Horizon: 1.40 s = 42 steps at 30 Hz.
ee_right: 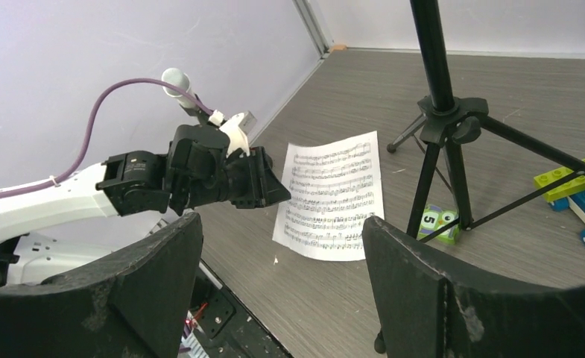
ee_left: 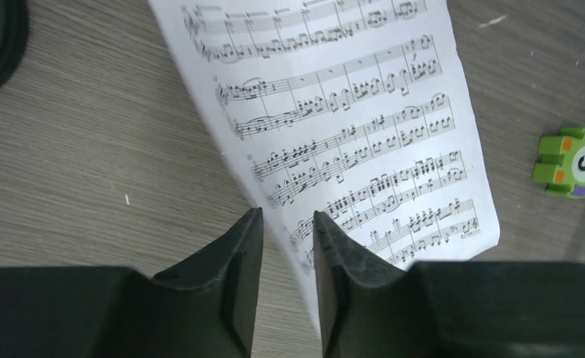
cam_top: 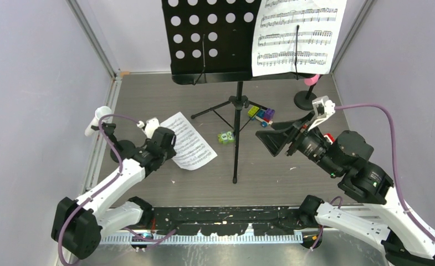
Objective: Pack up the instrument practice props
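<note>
A black perforated music desk [cam_top: 209, 39] on tripod legs [cam_top: 237, 111] stands at the back, with one white sheet-music page [cam_top: 295, 36] on it. A second page [ee_left: 349, 112] lies bowed on the table, its left edge raised. My left gripper [ee_left: 287, 220] hovers over that page's left edge with the jaws slightly apart; the edge runs through the gap and nothing is pinched. A white microphone [cam_top: 95, 119] stands on a black round mount [cam_top: 123, 149] at the far left. The pink microphone [cam_top: 313, 80] sits on its mount [cam_top: 305, 100] at the back right. My right gripper [ee_right: 282, 220] is wide open and holds nothing.
A green number block [ee_left: 576, 164] lies right of the loose page, near the stand's pole. Colourful toy blocks [cam_top: 262, 114] sit behind the right gripper, and a bit of the red keypad [cam_top: 328, 137] shows beside the right arm. Walls close in on both sides.
</note>
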Tool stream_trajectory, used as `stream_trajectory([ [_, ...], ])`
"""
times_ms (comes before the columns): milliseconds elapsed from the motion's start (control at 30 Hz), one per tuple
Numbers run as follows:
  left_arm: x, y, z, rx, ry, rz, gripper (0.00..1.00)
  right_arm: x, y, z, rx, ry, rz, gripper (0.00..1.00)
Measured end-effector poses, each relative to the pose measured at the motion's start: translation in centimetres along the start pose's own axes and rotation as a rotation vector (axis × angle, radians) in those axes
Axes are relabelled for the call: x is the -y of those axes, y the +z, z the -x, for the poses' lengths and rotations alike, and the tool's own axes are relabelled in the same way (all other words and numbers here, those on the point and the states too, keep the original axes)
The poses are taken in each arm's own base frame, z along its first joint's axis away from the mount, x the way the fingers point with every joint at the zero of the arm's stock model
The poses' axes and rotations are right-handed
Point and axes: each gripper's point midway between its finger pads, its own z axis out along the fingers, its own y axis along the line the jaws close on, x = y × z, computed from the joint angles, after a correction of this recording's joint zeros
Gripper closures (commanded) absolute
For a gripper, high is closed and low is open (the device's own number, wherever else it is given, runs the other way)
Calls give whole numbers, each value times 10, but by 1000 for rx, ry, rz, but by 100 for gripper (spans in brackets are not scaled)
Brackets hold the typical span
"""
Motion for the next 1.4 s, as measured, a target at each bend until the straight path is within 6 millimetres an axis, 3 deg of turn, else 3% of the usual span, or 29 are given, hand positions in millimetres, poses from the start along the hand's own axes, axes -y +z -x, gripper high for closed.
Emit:
stream_trajectory([
  [67, -2, -3, 6, 20, 4, 9, 57, 1, -4, 2, 9, 0, -4, 17],
  [233, -4, -19, 27, 75, 9, 20, 54, 7, -10, 2, 15, -12, -31, 16],
  [367, -4, -44, 52, 142, -1, -4, 54, 19, -15, -2, 0, -38, -83, 16],
  [567, -10, -100, 88, 284, -12, -115, 49, 40, -32, 2, 22, -73, -183, 13],
  [700, -13, -151, 115, 399, 10, -228, 47, 48, -47, 16, 69, -88, -231, 13],
  [767, -10, -186, 133, 463, 31, -309, 47, 52, -55, 24, 99, -92, -256, 13],
  [867, 3, -234, 158, 537, 77, -436, 47, 58, -65, 36, 140, -92, -299, 13],
  [1067, 45, -304, 193, 604, 209, -670, 46, 67, -80, 51, 175, -91, -376, 13],
  [1200, 81, -329, 217, 617, 286, -779, 37, 65, -84, 62, 162, -96, -403, 13],
  [1400, 140, -358, 253, 625, 351, -941, 39, 64, -74, 63, 105, -114, -426, 13],
])
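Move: The music stand's desk is about 17 cm ahead of the left hand, 29 cm to its right and 43 cm up, with the second sheet on its right half, 12 cm farther right. The loose sheet's middle lies 8 cm ahead, 6 cm right and 5 cm below the left hand; the green block 10 cm ahead, 24 cm right. From the right hand the desk stands roughly 25 cm ahead, 7 cm left, 12 cm up. The left hand opens off the loose sheet and rises about 45 cm towards the stand; the right swings right. ##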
